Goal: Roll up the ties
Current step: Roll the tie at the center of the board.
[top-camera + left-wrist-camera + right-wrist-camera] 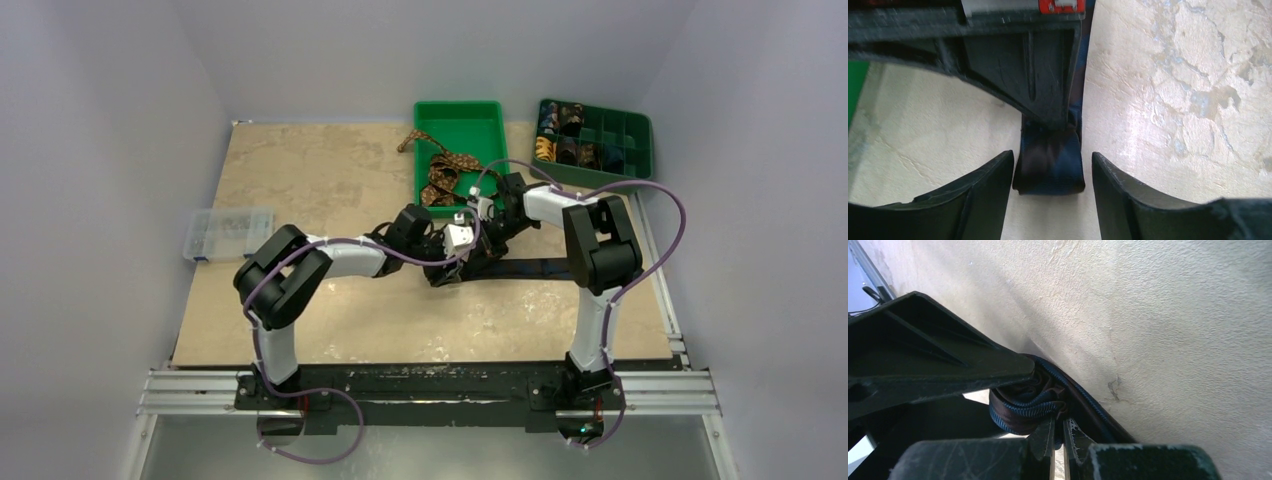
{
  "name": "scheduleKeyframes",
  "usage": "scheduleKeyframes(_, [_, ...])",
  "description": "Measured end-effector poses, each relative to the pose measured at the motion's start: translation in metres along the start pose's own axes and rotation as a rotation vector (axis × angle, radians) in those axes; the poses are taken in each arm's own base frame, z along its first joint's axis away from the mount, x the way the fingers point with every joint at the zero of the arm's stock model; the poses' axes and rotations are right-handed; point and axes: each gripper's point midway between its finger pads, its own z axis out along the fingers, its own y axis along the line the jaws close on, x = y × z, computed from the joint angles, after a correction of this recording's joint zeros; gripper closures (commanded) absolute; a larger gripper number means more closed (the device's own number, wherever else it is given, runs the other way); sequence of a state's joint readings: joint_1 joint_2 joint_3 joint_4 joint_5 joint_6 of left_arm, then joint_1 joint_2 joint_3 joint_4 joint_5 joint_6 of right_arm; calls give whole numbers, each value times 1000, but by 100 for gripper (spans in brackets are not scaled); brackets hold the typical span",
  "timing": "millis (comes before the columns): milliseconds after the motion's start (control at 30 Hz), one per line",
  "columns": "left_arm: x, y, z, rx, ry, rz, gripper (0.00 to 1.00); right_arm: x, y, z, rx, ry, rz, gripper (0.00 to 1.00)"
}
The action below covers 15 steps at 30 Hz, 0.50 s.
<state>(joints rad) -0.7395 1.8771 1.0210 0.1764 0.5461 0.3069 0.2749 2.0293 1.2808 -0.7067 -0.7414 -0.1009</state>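
A dark navy tie (1050, 160) is partly rolled into a small coil (1018, 410) at the table's middle. Its unrolled tail (535, 267) runs right along the table. My right gripper (1058, 432) is shut, its tips pinching the tie's fabric at the coil. My left gripper (1052, 170) is open, one finger on each side of the coil's end with a small gap on both sides. In the top view the left gripper (440, 262) and right gripper (470, 250) meet over the coil. A brown patterned tie (445, 170) lies loose in the green tray, one end spilling out leftward.
The green tray (460, 110) stands at the back centre. A dark green compartment box (640, 130) with several rolled ties is at the back right. A clear plastic box (228, 232) sits at the table's left edge. Purple cables loop around both arms.
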Motion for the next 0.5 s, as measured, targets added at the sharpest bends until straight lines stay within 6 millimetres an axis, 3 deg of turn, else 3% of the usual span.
scheduleKeyframes(67, [7,-3,0,-9,-13,-18,37,1,-2,0,10,3,1,100])
scheduleKeyframes(233, [23,-7,-4,-44,-33,-103,22,1,-4,0,21,4,2,100])
scheduleKeyframes(500, [16,-3,7,-81,-120,-128,28,2,-5,1,23,10,4,100])
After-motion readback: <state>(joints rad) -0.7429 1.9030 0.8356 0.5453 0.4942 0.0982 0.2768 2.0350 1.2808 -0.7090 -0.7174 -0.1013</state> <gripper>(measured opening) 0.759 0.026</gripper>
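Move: The rolled part of the tie lies about 3 cm to the left hand's right and 3 cm below it, level fore and aft. The right gripper's tips are some 5 cm to its right, 1 cm ahead and 3 cm lower, with the flat tie's middle about 22 cm to its right, 4 cm below, level fore and aft. The green tub's middle is some 24 cm ahead and 1 cm right, 2 cm below. From the right hand the roll lies about 2 cm left and 1 cm back, at its own height. The right fingers keep their shut pinch on the tie at the roll's edge, nearly still. The left hand regrips: it sinks about 1.5 cm while backing off left and towards its base, the spread fingers opening wider, then comes back right and slightly forward to straddle the roll lower down. Its wrist turns some 10 degrees, counter-clockwise and flatter. ##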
